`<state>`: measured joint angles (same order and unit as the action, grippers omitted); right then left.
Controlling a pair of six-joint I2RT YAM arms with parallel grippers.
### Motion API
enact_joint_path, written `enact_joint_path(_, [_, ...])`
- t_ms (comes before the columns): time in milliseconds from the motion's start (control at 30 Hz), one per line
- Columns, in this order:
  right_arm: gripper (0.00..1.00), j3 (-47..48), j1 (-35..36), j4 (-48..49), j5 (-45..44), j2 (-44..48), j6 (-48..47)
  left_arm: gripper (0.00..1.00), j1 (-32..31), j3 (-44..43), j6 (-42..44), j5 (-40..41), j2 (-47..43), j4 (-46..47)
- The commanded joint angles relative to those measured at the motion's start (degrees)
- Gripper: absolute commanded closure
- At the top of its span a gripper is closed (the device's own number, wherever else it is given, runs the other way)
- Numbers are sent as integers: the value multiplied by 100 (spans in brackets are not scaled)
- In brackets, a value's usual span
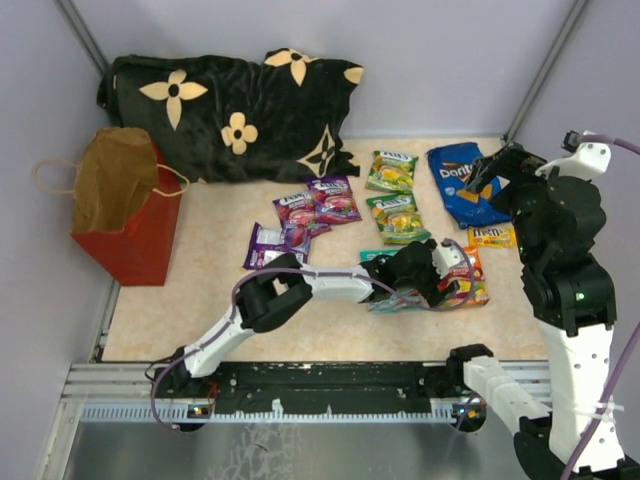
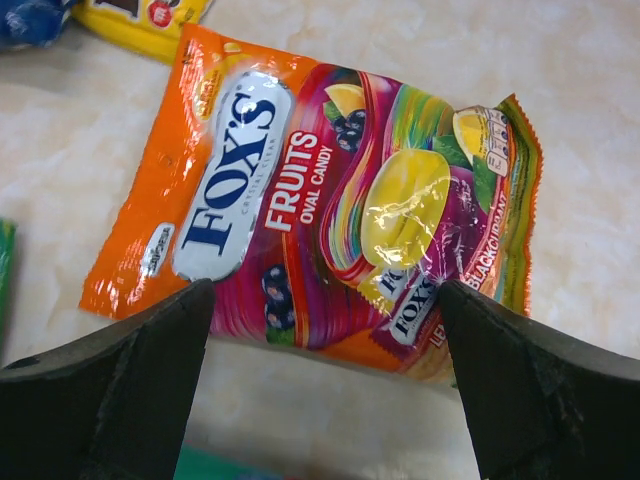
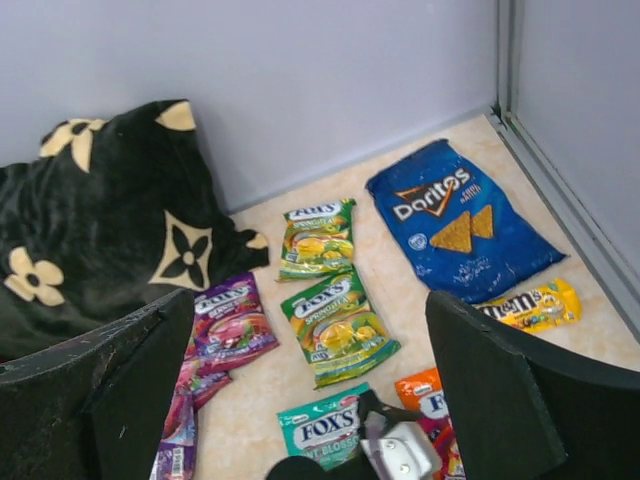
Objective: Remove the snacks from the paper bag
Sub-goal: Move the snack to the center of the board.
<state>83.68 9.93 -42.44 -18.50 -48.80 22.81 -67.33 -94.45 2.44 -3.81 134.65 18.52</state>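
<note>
The red paper bag (image 1: 125, 215) stands open at the left, showing only its brown inside. The snacks lie spread on the table: a blue Doritos bag (image 1: 448, 165), a yellow M&M's packet (image 1: 492, 237), two green pouches (image 3: 337, 325), purple pouches (image 1: 333, 198) and a teal pouch (image 3: 325, 430). My left gripper (image 2: 325, 300) hangs open just above an orange Fox's pouch (image 2: 300, 200), which lies flat and free on the table. Raised over the Doritos bag (image 3: 460, 225), my right gripper (image 3: 308, 310) is open and empty.
A black flower-patterned pillow (image 1: 230, 110) lies along the back wall behind the bag. Grey walls close in the back and both sides. My left arm (image 1: 300, 285) stretches across the front of the table towards the right.
</note>
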Motion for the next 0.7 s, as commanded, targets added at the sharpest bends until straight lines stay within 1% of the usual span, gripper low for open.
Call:
enact_joint_path(0, [1, 261, -45, 253, 481, 74, -224, 0, -101, -976, 252, -231, 610, -414])
enact_joint_path(100, [1, 124, -44, 406, 609, 212, -242, 0, -166, -1455, 273, -374, 943, -774])
enact_joint_path(333, [1, 88, -44, 483, 633, 345, -284, 0, -321, -1536, 272, -427, 1178, -964])
enact_joint_path(467, [1, 57, -44, 528, 678, 331, -285, 0, -350, -1574, -118, -321, 1242, -876])
enact_joint_path(667, [1, -78, -47, 545, 744, 351, -272, 0, -523, -1782, -761, 129, 1415, -701])
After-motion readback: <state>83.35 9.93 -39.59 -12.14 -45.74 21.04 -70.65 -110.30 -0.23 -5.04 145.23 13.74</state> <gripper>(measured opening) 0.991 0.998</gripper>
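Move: The orange fruits pack lies right under the left hand's open fingertips, its middle some 5 cm to the right, about 1 cm ahead and 2 cm below. The yellow M&M's pack is about 11 cm ahead and 11 cm right of that hand, the teal mint pack level with it and 13 cm left, and the nearer green-yellow pack 16 cm ahead and 12 cm left. The orange pack lies nearly straight beneath the raised right hand, roughly 39 cm down. With its wide-open fingertips still on the near left part of the orange pack, the left hand pushes the pack along the board, away from the teal pack: quickly right at first, then slower and drawing back too, about 5 cm right and 2.5 cm back, sinking slightly. The empty right hand eases some 2 cm up, a little back and left, fingers open. ##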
